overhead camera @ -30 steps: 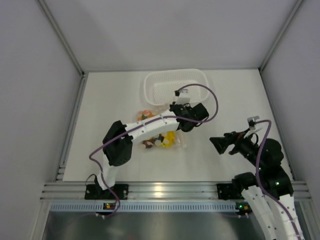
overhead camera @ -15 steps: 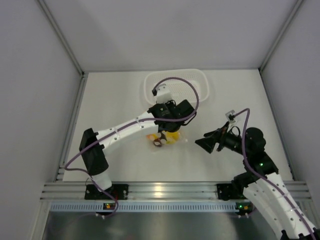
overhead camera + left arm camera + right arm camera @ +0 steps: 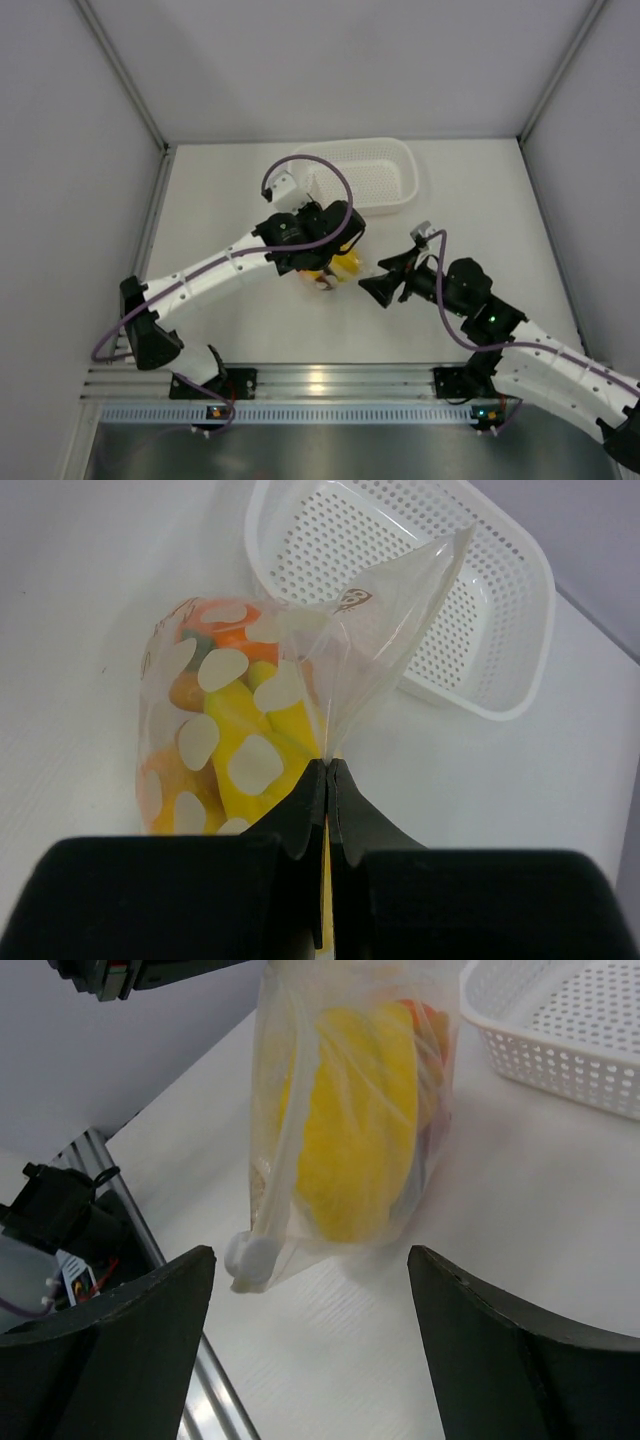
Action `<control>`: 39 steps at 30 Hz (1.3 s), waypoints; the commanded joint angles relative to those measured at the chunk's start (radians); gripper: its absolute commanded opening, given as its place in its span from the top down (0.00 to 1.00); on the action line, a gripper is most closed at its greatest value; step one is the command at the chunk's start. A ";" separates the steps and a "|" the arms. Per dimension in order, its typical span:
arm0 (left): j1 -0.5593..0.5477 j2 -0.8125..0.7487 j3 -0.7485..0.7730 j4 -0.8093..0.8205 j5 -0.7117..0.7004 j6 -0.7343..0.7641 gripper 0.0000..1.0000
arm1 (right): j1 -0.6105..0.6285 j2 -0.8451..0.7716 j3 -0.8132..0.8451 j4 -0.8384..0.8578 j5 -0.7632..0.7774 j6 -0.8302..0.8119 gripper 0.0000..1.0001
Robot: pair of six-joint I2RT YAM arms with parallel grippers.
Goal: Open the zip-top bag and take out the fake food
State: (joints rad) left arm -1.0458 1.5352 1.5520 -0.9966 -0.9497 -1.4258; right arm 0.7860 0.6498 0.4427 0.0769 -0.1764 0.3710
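Observation:
The zip-top bag (image 3: 300,640), clear with white dots, hangs off the table from my left gripper (image 3: 328,772), which is shut on its thin side edge. Inside it lies the fake food: a yellow banana (image 3: 360,1130) and orange pieces (image 3: 246,636). From above, the bag (image 3: 345,266) hangs under the left gripper (image 3: 322,258), near the table's middle. The bag's white zip slider (image 3: 250,1258) sits at its lower left corner. My right gripper (image 3: 310,1260) stands open just to the right of the bag, with nothing between its fingers (image 3: 150,1320).
A white perforated basket (image 3: 380,178) stands at the back of the table, just behind the bag; it shows in the left wrist view (image 3: 500,610) and the right wrist view (image 3: 570,1055). An aluminium rail (image 3: 320,380) runs along the near edge.
The left arm has stretched out and swung the bag up and slightly leftward. The right arm has reached left toward the bag, and its jaws have narrowed a little.

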 commanded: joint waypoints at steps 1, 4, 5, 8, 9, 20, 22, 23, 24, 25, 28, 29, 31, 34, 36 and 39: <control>-0.002 -0.069 -0.018 0.010 -0.003 -0.067 1.00 | 0.053 0.054 -0.010 0.266 0.123 -0.041 0.21; -0.011 -0.089 -0.030 0.010 -0.003 -0.084 1.00 | 0.110 0.106 -0.012 0.336 0.224 -0.073 0.26; -0.013 -0.092 -0.032 0.010 -0.001 -0.090 1.00 | 0.130 0.117 -0.016 0.392 0.233 -0.078 0.31; -0.017 -0.106 -0.035 0.010 0.000 -0.097 1.00 | 0.150 0.163 -0.013 0.440 0.236 -0.089 0.41; -0.017 -0.107 -0.035 0.010 -0.001 -0.096 1.00 | 0.156 0.180 -0.013 0.458 0.241 -0.089 0.41; -0.017 -0.139 -0.037 0.010 -0.026 -0.128 1.00 | 0.213 0.180 -0.170 0.647 0.316 -0.044 0.38; -0.017 -0.139 -0.035 0.010 -0.021 -0.130 1.00 | 0.214 0.182 -0.183 0.672 0.330 -0.044 0.42; -0.019 -0.139 -0.035 0.010 -0.018 -0.131 1.00 | 0.214 0.183 -0.183 0.696 0.333 -0.046 0.44; -0.019 -0.139 -0.035 0.010 -0.017 -0.131 1.00 | 0.216 0.185 -0.185 0.710 0.334 -0.053 0.46; -0.019 -0.141 -0.036 0.010 -0.017 -0.131 1.00 | 0.216 0.189 -0.185 0.740 0.336 -0.055 0.48; -0.020 -0.144 -0.041 0.010 -0.018 -0.133 1.00 | 0.217 0.209 -0.190 0.803 0.334 -0.061 0.46; -0.020 -0.145 -0.041 0.010 -0.018 -0.130 1.00 | 0.216 0.217 -0.191 0.822 0.334 -0.061 0.44; -0.020 -0.147 -0.040 0.010 -0.018 -0.128 1.00 | 0.217 0.234 -0.184 0.853 0.334 -0.064 0.43; -0.020 -0.150 -0.036 0.009 -0.020 -0.125 1.00 | 0.217 0.257 -0.179 0.888 0.322 -0.072 0.50; -0.020 -0.149 -0.035 0.010 -0.018 -0.122 1.00 | 0.219 0.261 -0.179 0.902 0.318 -0.081 0.59; -0.020 -0.152 -0.036 0.009 -0.020 -0.122 1.00 | 0.219 0.257 -0.177 0.896 0.305 -0.095 0.76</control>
State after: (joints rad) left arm -1.0618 1.4292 1.5108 -0.9993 -0.9363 -1.5387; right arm 0.9821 0.9112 0.2466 0.8719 0.1463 0.2955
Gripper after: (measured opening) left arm 0.018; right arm 0.272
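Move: The white zip slider at the bag's near end is just ahead of the right fingertips, about 2 cm to the hand's left, 1 cm farther out and level in height. The yellow food in the hanging bag lies some 5 cm ahead of that hand, 6 cm left and 2 cm lower; the white basket is about 26 cm ahead, 2 cm left and 14 cm below. From the left hand the slider is roughly 7 cm back, 5 cm right and 6 cm down. The zip slider is what the open right fingers go for: they reach left and forward about 4 cm while rising, dip nearly 4 cm, then come back up, the fingertips tilting up some 20 degrees and the gap narrowing until they close in around the slider. The left hand keeps its pinch on the bag, lifting it about 2 cm and drawing slightly back. ##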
